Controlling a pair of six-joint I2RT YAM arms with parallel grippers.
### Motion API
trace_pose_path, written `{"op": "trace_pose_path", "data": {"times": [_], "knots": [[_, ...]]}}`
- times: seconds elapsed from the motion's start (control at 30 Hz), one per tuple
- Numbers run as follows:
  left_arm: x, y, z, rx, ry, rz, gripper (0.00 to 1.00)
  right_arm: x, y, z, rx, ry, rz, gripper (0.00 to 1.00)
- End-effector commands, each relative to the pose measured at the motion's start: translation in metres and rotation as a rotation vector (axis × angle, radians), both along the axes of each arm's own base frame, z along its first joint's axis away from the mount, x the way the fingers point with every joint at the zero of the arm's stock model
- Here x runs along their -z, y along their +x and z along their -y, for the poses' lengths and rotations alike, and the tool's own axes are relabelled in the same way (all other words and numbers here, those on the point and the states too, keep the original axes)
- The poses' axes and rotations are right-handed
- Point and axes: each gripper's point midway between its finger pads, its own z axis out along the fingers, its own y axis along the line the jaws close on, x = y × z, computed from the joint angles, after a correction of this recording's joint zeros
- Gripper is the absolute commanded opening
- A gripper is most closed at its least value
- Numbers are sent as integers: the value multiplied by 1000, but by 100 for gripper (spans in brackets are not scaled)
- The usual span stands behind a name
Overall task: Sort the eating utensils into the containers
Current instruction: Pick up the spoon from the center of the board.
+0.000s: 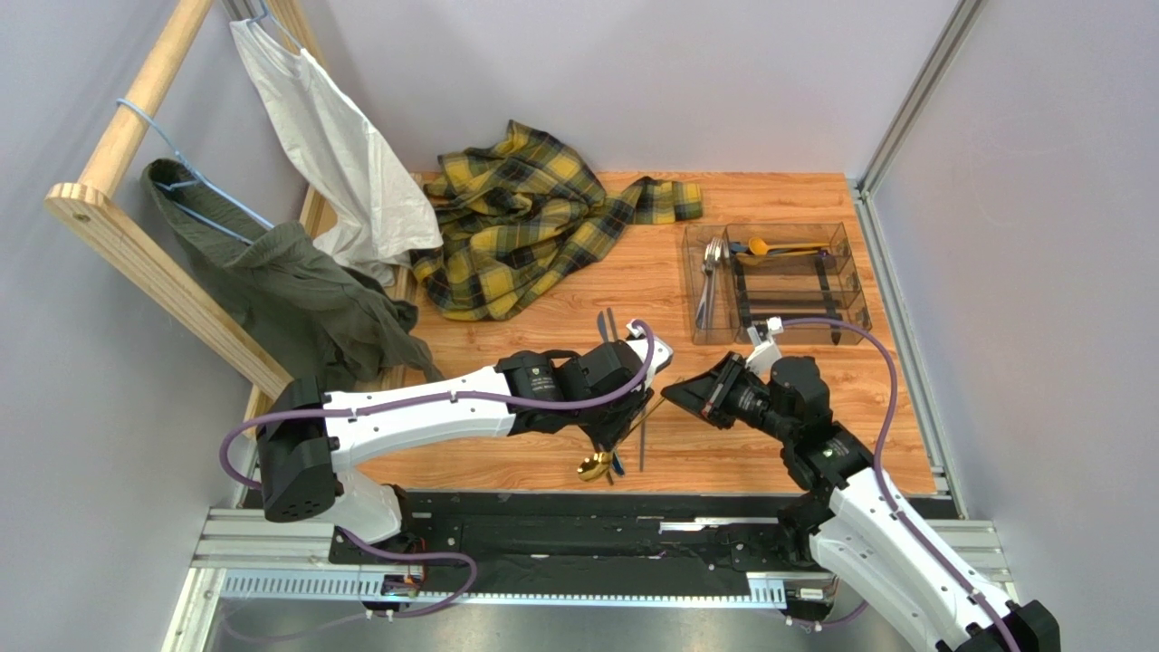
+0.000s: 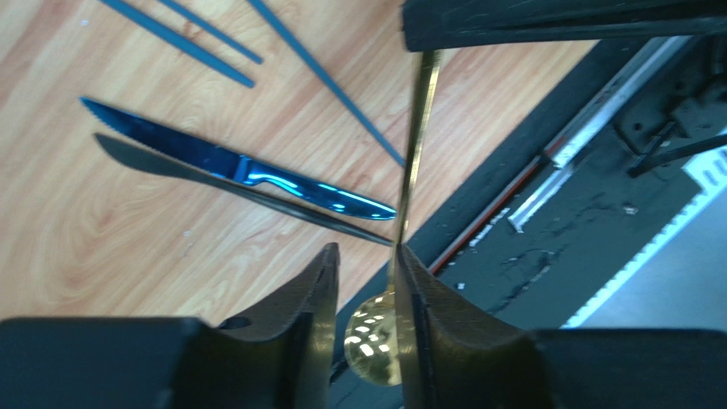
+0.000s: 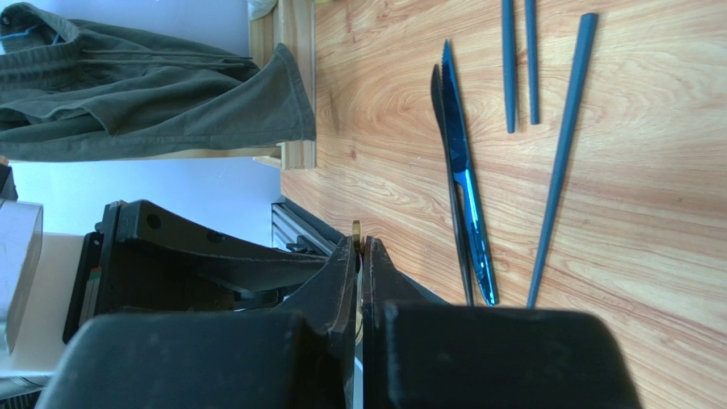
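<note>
A gold spoon [image 1: 595,467] hangs over the table's near edge, its bowl [image 2: 373,336] low and its handle [image 2: 415,145] slanting up. My right gripper [image 3: 359,247] is shut on the handle's end [image 3: 356,228]; it shows as a black block [image 2: 555,21] in the left wrist view. My left gripper [image 2: 367,256] stands open round the spoon's neck, the handle lying against one finger [image 2: 422,298]. A blue knife [image 2: 256,175] [image 3: 465,187] and dark sticks [image 2: 179,38] [image 3: 563,145] lie on the wood. The clear tray [image 1: 857,292] at the back right holds silver pieces [image 1: 708,279] and another gold spoon [image 1: 782,247].
A yellow plaid cloth [image 1: 531,218] lies bunched at the back middle. A wooden rack [image 1: 150,258] with a green garment [image 1: 286,292] and a white one [image 1: 333,150] fills the left side. A black rail [image 1: 612,510] runs along the near edge.
</note>
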Motion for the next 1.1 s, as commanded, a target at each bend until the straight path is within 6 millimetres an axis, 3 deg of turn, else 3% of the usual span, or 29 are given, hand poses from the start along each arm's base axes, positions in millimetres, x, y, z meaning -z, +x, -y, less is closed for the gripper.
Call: {"op": "trace_pose_path", "data": {"times": [0.0, 0.07, 0.1, 0.4, 0.73, 1.07], "knots": [[-21, 13, -6, -54, -1, 65, 46, -1, 1, 2, 7, -11, 30, 0], [-18, 16, -12, -84, 23, 78, 55, 0, 0, 2, 7, -13, 26, 0], [-18, 17, -14, -95, 25, 83, 65, 0, 0, 2, 7, -14, 24, 0], [-20, 23, -30, -141, 42, 130, 88, 2, -2, 6, 20, -21, 23, 0], [-36, 37, -65, -224, 113, 215, 93, 0, -1, 6, 20, -31, 29, 0], [-42, 43, -108, -278, 76, 118, 93, -8, 2, 8, 23, -58, 46, 0]]}}
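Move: The gold spoon passes between the left hand's already parting fingers, its middle about 1 cm back, 1 cm left and 1 cm below. On the board some 13 cm down, the blue knife lies about 4 cm ahead and 4 cm left of the left hand, and the lone chopstick about 5 cm ahead and 4 cm right. The right hand already grips the spoon's handle end; the utensil container lies roughly 24 cm ahead of it, 23 cm right and 12 cm below. The left hand lets the spoon go to the right hand: its fingers spread from about a third to wide open while it eases a couple of centimetres forward and left, then it draws away from the spoon, mostly left with some forward and up, some 10 cm in all, turning about 15 degrees counter-clockwise and lifting its fingertips a little. The right hand stays nearly in place with its fingers shut on the end of the handle, sagging only about 1 cm. ##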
